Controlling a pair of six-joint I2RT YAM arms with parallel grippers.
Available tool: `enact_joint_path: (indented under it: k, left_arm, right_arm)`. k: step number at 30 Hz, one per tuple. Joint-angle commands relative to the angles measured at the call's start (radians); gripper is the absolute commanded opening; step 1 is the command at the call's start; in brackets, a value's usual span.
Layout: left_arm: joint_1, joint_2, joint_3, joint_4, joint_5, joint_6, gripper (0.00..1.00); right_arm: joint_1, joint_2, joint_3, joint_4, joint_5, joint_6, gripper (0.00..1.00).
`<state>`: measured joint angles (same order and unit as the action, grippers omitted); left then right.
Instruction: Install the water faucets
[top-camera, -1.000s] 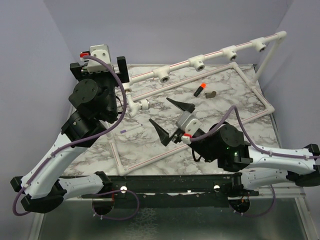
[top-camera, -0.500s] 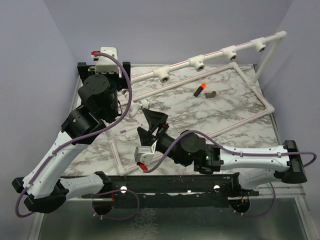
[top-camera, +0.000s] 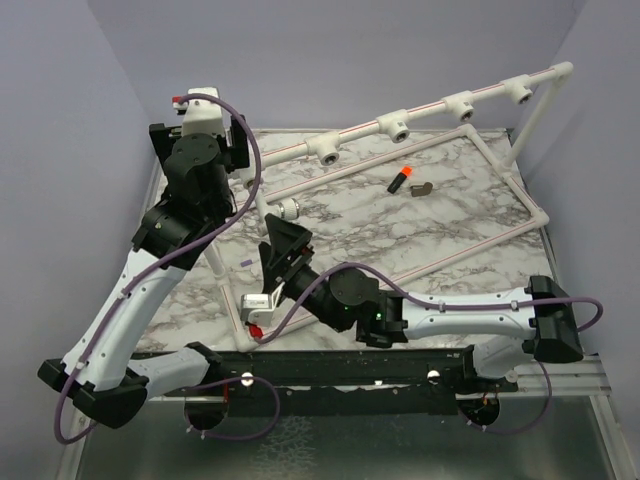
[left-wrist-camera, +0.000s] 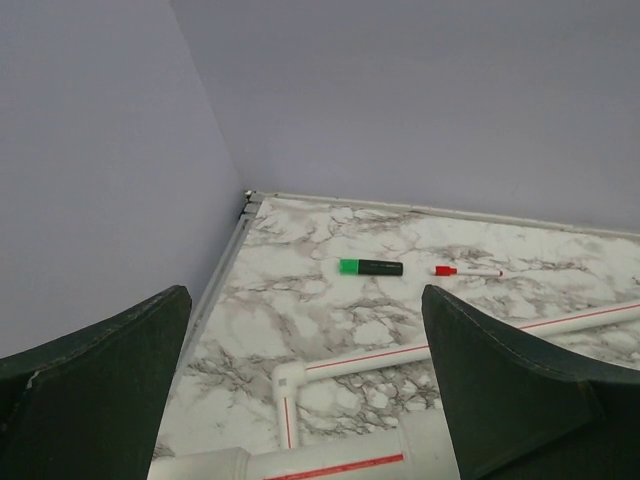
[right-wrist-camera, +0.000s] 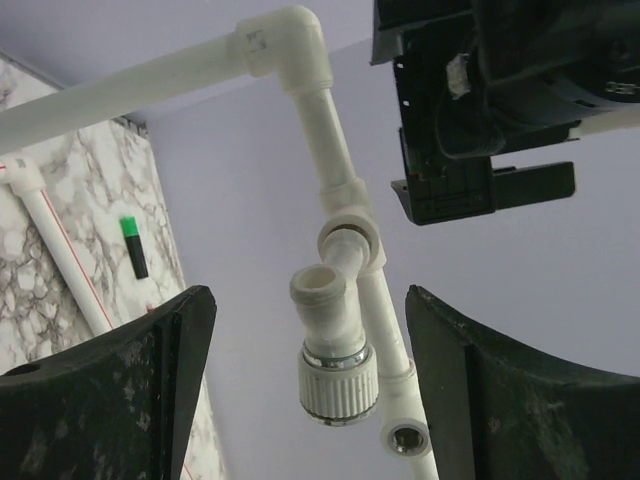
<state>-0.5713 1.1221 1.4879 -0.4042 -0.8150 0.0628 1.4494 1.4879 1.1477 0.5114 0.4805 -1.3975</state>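
One of the water faucets (top-camera: 290, 208), white with a ribbed round knob and a chrome ring, is screwed into a tee at the left end of the white pipe frame (top-camera: 360, 160). In the right wrist view this faucet (right-wrist-camera: 338, 370) hangs between the two black fingers (right-wrist-camera: 120, 400), and neither finger touches it. My right gripper (top-camera: 283, 250) (right-wrist-camera: 308, 300) is open, just short of the faucet. My left gripper (top-camera: 200, 145) (left-wrist-camera: 305, 390) is wide open and holds nothing. It is at the table's far left corner, above a pipe elbow (left-wrist-camera: 288, 378).
A short black stick with an orange tip (top-camera: 401, 180) and a small grey piece (top-camera: 422, 188) lie at the far middle. The upper rail carries several tee sockets (top-camera: 395, 127). A green marker (left-wrist-camera: 371, 267) and a red pen (left-wrist-camera: 468, 271) lie near the far wall. My left wrist (right-wrist-camera: 470, 110) hangs close above the faucet.
The right arm swung left from mid-table, bringing its open gripper up to the faucet at the frame's left end. The left arm shifted slightly right and back, still wide open.
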Motion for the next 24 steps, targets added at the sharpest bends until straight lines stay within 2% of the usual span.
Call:
enact_joint_path:
  k: [1, 10, 13, 24]
  left_arm:
    - [0.060, 0.010, -0.030, 0.040, 0.033, -0.059, 0.99]
    - [0.134, 0.050, -0.123, 0.093, 0.078, -0.146, 0.99]
    - [0.139, 0.054, -0.145, 0.102, 0.069, -0.158, 0.99]
    - [0.140, 0.048, -0.249, 0.124, 0.031, -0.169, 0.99]
  right_arm:
    - [-0.026, 0.019, 0.056, 0.078, 0.021, -0.020, 0.80]
    - [-0.062, 0.050, 0.090, 0.053, 0.006, 0.044, 0.67]
    - [-0.071, 0.059, 0.094, 0.052, 0.008, 0.070, 0.64]
    - [-0.090, 0.101, 0.101, 0.099, 0.053, 0.089, 0.44]
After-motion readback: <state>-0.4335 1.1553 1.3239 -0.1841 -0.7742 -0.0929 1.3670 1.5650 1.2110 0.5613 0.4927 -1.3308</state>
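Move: Right hand, empty: the faucet's bend lies about 5 cm ahead of it and 2 cm to its left, roughly level. The leftmost tee, where the faucet already sits, is some 13 cm ahead and 5 cm left; the second tee is about 16 cm ahead and 11 cm right. Left hand: the pipe end stretch lies about 6 cm straight below, the leftmost tee some 6 cm to its right and equally low; the faucet is about 9 cm back, 9 cm right and 9 cm below. The right fingertips come in on both sides of the faucet's bend and narrow to roughly half open; whether they touch yet can't be told. That hand goes about 4 cm forward, humping up some 2.5 cm and sinking back on the way. The open left hand slides forward over the pipe end stretch while sinking some 3.5 cm, drifting slightly left and rolling left side down about 10 degrees, until its gripper seems to rest on the pipe. ##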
